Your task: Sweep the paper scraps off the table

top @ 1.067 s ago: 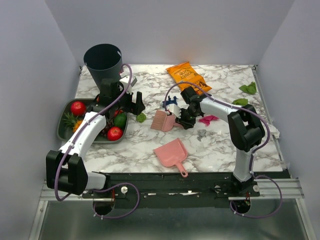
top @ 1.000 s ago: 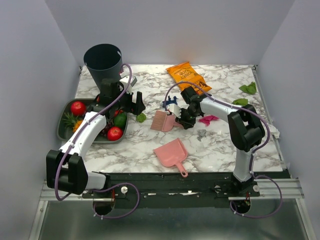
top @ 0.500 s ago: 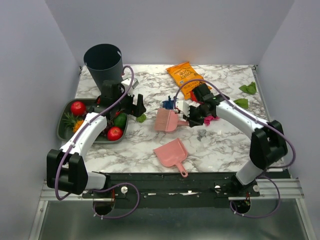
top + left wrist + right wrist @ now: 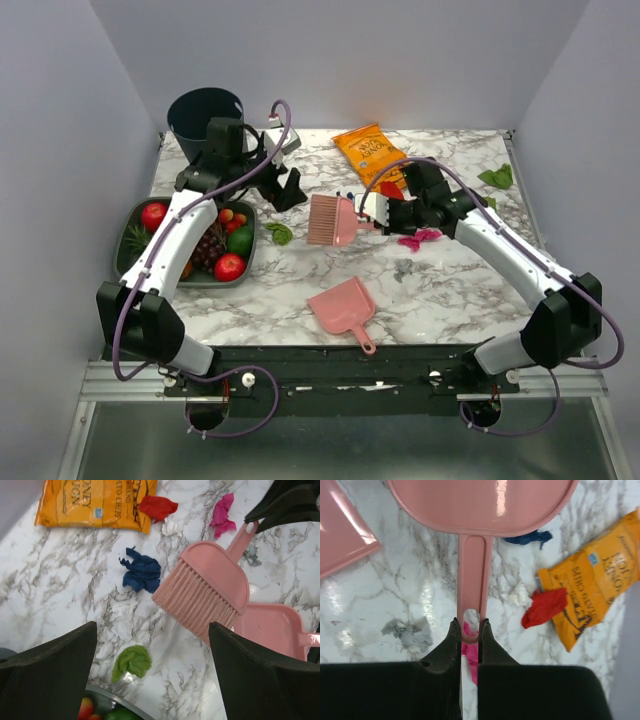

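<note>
My right gripper (image 4: pixel 385 214) is shut on the handle of a pink brush (image 4: pixel 330 220), pinching the handle's looped end (image 4: pixel 471 625); the bristles point left. Paper scraps lie on the marble table (image 4: pixel 450 295): a blue one (image 4: pixel 142 572) just behind the brush, red (image 4: pixel 545 607) on the snack bag's corner, magenta (image 4: pixel 418 238) under my right wrist, grey (image 4: pixel 410 630), and green (image 4: pixel 131 661) by the fruit tray. Further green scraps (image 4: pixel 495 177) sit at the far right. My left gripper (image 4: pixel 152 680) hangs open above the green scrap, holding nothing.
A pink dustpan (image 4: pixel 342 305) lies near the front edge. An orange snack bag (image 4: pixel 372 152) is at the back. A dark bin (image 4: pixel 203 118) stands at the back left, with a grey tray (image 4: pixel 128 262) of toy fruit in front of it.
My right gripper closed on the brush handle and carried the brush up, back and slightly right. The left arm rose and moved back and slightly right, still open.
</note>
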You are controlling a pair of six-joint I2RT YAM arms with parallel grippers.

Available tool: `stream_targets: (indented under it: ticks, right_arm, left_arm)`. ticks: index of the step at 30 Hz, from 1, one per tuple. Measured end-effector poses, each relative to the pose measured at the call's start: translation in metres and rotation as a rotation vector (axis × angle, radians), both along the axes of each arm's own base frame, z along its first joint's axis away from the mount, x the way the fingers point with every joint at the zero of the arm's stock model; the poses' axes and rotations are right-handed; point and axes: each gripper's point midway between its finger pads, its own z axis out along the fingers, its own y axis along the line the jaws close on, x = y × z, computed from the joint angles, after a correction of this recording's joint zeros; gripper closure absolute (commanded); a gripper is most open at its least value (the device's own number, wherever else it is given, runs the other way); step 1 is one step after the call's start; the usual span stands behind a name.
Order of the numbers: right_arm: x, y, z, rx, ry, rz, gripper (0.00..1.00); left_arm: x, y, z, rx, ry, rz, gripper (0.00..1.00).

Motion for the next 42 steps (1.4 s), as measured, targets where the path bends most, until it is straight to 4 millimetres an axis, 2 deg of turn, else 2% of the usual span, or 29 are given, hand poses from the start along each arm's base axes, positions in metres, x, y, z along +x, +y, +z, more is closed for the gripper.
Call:
stream_targets:
  ticks: [3,7,9,13,17,20,25,29,33,38,41,42]
  right_arm:
    - [0.011,-0.002,0.022,-0.011,-0.134,0.042,0.99]
    - [0.024,-0.003,0.064,-0.024,-0.390,0.125,0.99]
    - [0.026,-0.003,0.082,-0.038,-0.506,0.175,0.99]
    - [0.031,0.003,0.105,-0.078,-0.658,0.263,0.99]
    - [0.033,0.008,0.113,-0.118,-0.734,0.330,0.99]
    - [0.034,0.011,0.116,-0.140,-0.772,0.369,0.99]
    - [0.038,0.014,0.120,-0.168,-0.820,0.408,0.99]
    - [0.043,0.019,0.113,-0.185,-0.825,0.439,0.99]
    - [0.046,0.024,0.107,-0.197,-0.827,0.468,0.99]
    - [0.044,0.029,0.107,-0.197,-0.838,0.494,0.99]
    - [0.043,0.031,0.107,-0.195,-0.842,0.498,0.99]
    - [0.043,0.032,0.108,-0.195,-0.844,0.500,0.93]
  left_arm:
    - [-0.003,-0.004,0.030,0.026,-0.097,-0.092,0.02]
    - [-0.002,-0.015,0.051,0.072,-0.139,-0.208,0.01]
    - [-0.001,-0.024,0.052,0.089,-0.129,-0.262,0.02]
    - [-0.001,-0.042,0.042,0.127,-0.082,-0.342,0.02]
    - [-0.004,-0.048,0.031,0.139,-0.043,-0.368,0.04]
    - [-0.008,-0.048,0.030,0.143,-0.025,-0.379,0.10]
    - [-0.015,-0.054,0.030,0.150,-0.015,-0.414,0.28]
    - [-0.021,-0.068,0.023,0.154,0.013,-0.467,0.40]
    - [-0.027,-0.075,0.013,0.166,0.059,-0.507,0.56]
    - [-0.028,-0.075,0.005,0.180,0.082,-0.527,0.66]
    - [-0.030,-0.074,0.004,0.185,0.091,-0.533,0.95]
    - [-0.030,-0.073,0.003,0.189,0.094,-0.529,1.00]
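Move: The brush head is about 8 cm to the left hand's right, 3 cm back and 8 cm lower; the green scrap lies some 5 cm left, 1 cm ahead, and the blue scrap 9 cm right, 7 cm ahead, both roughly 25 cm below. The right hand already holds the brush by the handle's end, with the left fingers about 15 cm to its left, 4 cm ahead and 9 cm higher. The right hand lifts the brush about 11 cm, tilting it up, while the left moves 7 cm right, pinching its head. ##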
